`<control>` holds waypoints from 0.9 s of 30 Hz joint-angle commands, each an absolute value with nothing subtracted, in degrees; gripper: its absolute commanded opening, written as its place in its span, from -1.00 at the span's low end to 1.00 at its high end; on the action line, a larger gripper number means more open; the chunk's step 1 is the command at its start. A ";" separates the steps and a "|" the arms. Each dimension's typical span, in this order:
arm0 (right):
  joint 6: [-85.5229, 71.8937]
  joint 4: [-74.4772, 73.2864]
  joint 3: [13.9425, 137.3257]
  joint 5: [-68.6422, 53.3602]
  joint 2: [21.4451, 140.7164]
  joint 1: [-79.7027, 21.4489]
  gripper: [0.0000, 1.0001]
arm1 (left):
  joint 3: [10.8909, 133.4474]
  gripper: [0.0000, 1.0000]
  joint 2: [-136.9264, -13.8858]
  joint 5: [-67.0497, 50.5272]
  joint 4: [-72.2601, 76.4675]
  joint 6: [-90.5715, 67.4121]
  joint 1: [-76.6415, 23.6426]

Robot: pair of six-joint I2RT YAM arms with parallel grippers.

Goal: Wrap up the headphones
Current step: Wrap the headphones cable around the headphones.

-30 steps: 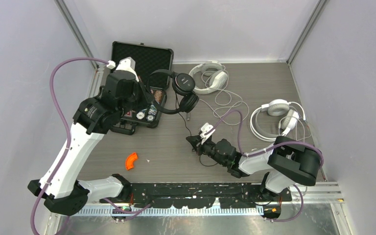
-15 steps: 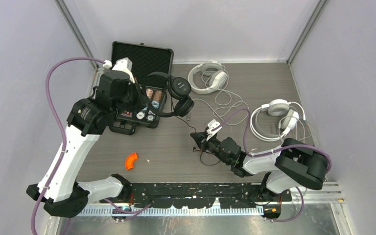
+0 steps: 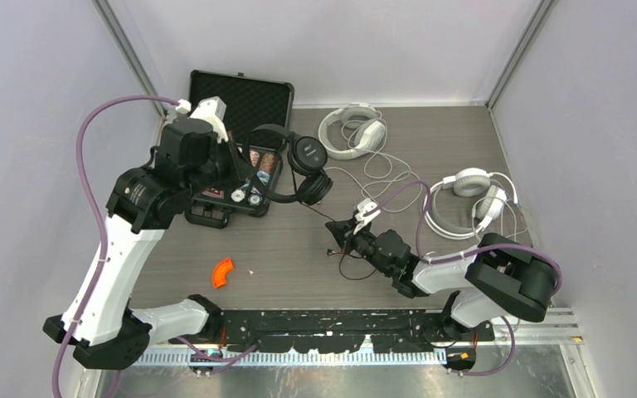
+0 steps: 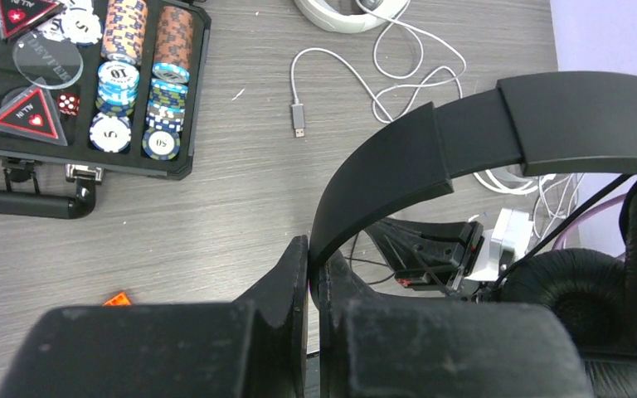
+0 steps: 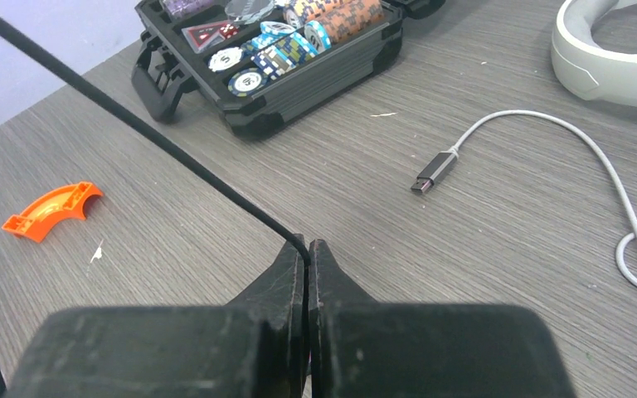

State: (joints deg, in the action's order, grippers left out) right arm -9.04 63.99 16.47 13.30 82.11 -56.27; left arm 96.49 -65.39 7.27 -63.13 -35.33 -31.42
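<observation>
The slim black headphones hang above the table beside the open case. My left gripper is shut on their headband; one black ear pad shows at the right of the left wrist view. The thin black cord runs taut from the upper left into my right gripper, which is shut on it low over the table centre. Two white headphones lie on the table, one pair at the back, the other at the right, with pale cords looped between them.
An open black case of poker chips stands at the back left. An orange curved piece lies near the front left. A white cable's plug lies on the table near the back white pair.
My left arm has barely moved with the black headphones. My right gripper has moved right and farther from the bases, still pinching the cord.
</observation>
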 commanded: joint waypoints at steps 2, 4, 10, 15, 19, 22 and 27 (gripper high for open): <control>-11.64 63.95 16.11 12.81 79.62 -54.36 -1.00 | 98.32 -1.00 -62.57 1.82 -62.46 -24.46 -31.07; -12.40 61.10 16.68 11.98 77.58 -53.73 -1.00 | 95.62 -1.00 -61.34 -1.03 -62.13 -18.91 -31.09; -14.83 45.07 20.79 6.30 67.18 -51.74 -1.00 | 88.49 -1.00 -58.46 -4.16 -60.75 -6.36 -31.11; -15.38 27.63 26.03 2.16 56.84 -49.53 -1.00 | 84.93 -1.00 -59.03 -8.29 -64.22 3.35 -31.20; -15.27 12.13 33.92 -2.29 54.34 -48.55 -1.00 | 81.89 -1.00 -58.94 -9.22 -63.11 6.10 -31.20; -15.77 1.06 40.29 -4.42 54.92 -48.43 -1.00 | 79.21 -1.00 -58.11 -8.47 -61.09 7.73 -31.64; -19.29 -9.56 48.43 -6.30 57.55 -48.39 -1.00 | 72.27 -1.00 -56.31 -8.52 -53.91 7.74 -33.08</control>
State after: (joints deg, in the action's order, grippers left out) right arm -16.05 3.29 42.02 -3.95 56.01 -48.84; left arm 75.85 -58.70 -6.61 -60.99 5.74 -31.90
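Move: The left hand holds the headphones by the headband, their ear cups about 14 cm to its right and 5 cm lower. From it, the pinched stretch of headphone cable is roughly 20 cm right and 23 cm below, almost level fore and aft. From the right hand, which grips that cable, the ear cups are some 18 cm up, 6 cm left and 2 cm ahead; the grey USB plug lies 13 cm ahead, 4 cm left and 12 cm below. Down by about 10 cm and a little back comes the left hand, keeping its grip on the headband while it turns clockwise some 35 degrees and rolls its right side down, swinging the ear cups down and back towards the robot. Meanwhile the right hand climbs roughly 12 cm, drawing back slightly and tipping its fingers down, with the cable still pinched. ##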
